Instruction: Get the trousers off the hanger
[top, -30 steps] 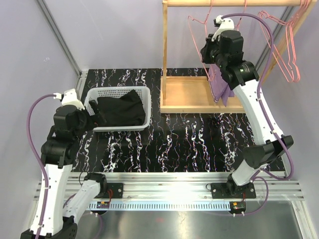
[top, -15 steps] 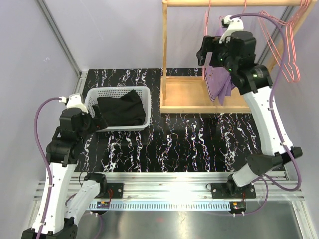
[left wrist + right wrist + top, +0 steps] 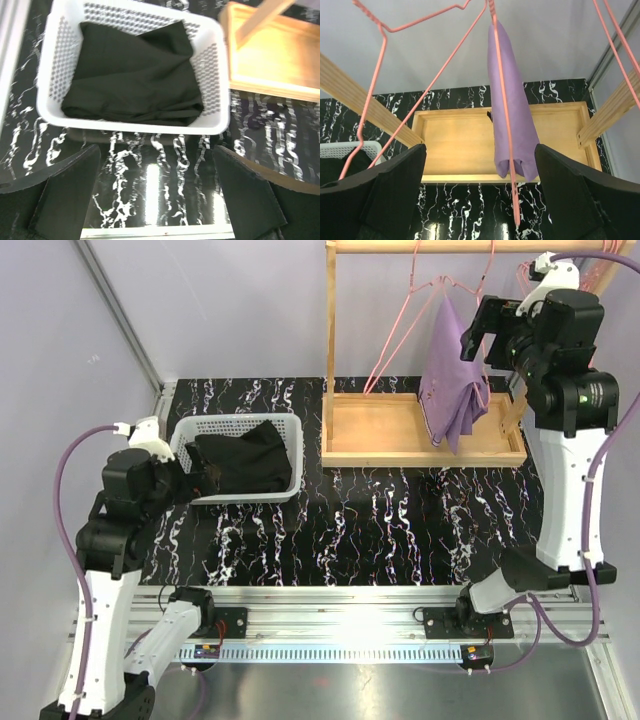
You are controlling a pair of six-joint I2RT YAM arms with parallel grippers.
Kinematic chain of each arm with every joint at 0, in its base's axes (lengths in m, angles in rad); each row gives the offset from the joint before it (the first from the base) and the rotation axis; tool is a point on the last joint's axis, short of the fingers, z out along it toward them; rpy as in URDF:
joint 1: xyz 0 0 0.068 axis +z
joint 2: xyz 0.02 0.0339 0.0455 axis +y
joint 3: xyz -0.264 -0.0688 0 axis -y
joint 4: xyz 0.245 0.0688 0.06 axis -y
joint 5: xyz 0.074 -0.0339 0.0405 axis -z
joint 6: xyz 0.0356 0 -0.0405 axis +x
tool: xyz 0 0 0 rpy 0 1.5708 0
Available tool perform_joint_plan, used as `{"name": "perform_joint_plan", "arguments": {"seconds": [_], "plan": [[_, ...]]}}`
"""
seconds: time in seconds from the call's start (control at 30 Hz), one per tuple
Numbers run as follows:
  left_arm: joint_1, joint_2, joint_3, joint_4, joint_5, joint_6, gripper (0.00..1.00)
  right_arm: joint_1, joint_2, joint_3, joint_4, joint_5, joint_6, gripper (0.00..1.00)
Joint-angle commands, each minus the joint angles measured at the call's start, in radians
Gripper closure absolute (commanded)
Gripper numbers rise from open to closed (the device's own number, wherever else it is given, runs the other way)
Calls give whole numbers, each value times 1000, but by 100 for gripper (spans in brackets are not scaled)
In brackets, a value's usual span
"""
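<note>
The light purple trousers (image 3: pixel 450 380) hang folded over a pink hanger (image 3: pixel 440 288) on the wooden rack's rail (image 3: pixel 400 246). My right gripper (image 3: pixel 474 342) is high up just right of them, open and apart from the cloth. In the right wrist view the purple trousers (image 3: pixel 512 115) and the hanger wire (image 3: pixel 506 150) hang ahead of my open right gripper (image 3: pixel 480 195). The black trousers (image 3: pixel 245 455) lie in a white basket (image 3: pixel 292 425). My left gripper (image 3: pixel 193 475) is at the basket's near left corner. In the left wrist view it (image 3: pixel 157 195) stands open and empty before the black trousers (image 3: pixel 132 75).
An empty pink hanger (image 3: pixel 395 340) leans left of the purple trousers, and more hangers (image 3: pixel 522 275) hang behind my right arm. The rack has an upright post (image 3: pixel 329 340) and a shallow wooden base tray (image 3: pixel 380 430). The table is black marble-patterned (image 3: pixel 400 520).
My right gripper has opened, let go of the empty pink hanger and pulled up and to the right. The trousers still hang on their hanger. The left arm barely shifted.
</note>
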Motion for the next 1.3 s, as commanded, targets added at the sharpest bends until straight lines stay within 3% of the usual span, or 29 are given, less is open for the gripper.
{"name": "perform_joint_plan", "arguments": {"seconds": [0.0,0.27,0.4,0.8,0.83,0.97,1.07,1.27], "plan": [[-1,5,91,-38,112,18,1,-38,91,67,-80,-121,-45,3],[-1,-18,134,-68,189,27,1,-87,173,38,-17,-129,-50,17],[-1,-23,122,-72,201,33,1,-89,243,92,-36,-169,-61,39],[-1,-18,29,-26,237,37,1,-92,320,179,-36,-150,-61,76],[-1,-18,24,-22,244,37,1,-92,322,186,-40,-155,-61,85],[-1,-15,-5,-6,249,40,1,-92,322,212,-43,-155,-58,88],[-1,-7,-22,-3,254,37,1,-92,323,219,-42,-152,-58,100],[-1,2,-31,4,263,37,1,-92,300,250,-8,-166,-44,100]]}}
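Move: The near side of the pink hanger carrying the purple trousers is about 9 cm ahead of the right hand, 1 cm to its right and 8 cm below it; the trousers' middle hangs some 14 cm ahead, 3 cm right and 22 cm down. The emptied hanger is roughly 8 cm ahead and 14 cm left, and the bare hangers about 12 cm ahead and 18 cm right, both slightly below. From the left hand, the trousers' hanger is about 25 cm ahead, 52 cm right and 10 cm higher. The right hand reaches forward about 9 cm and dips some 10 cm towards the trousers' hanger, tipping its fingers down about 15 degrees and closing from wide open as it goes, then rises about 2 cm and pinches the hanger's near side between its fingertips. The left hand, empty and open, rises about 3 cm and sinks 5 cm while edging right and a little back, turning slightly clockwise. ##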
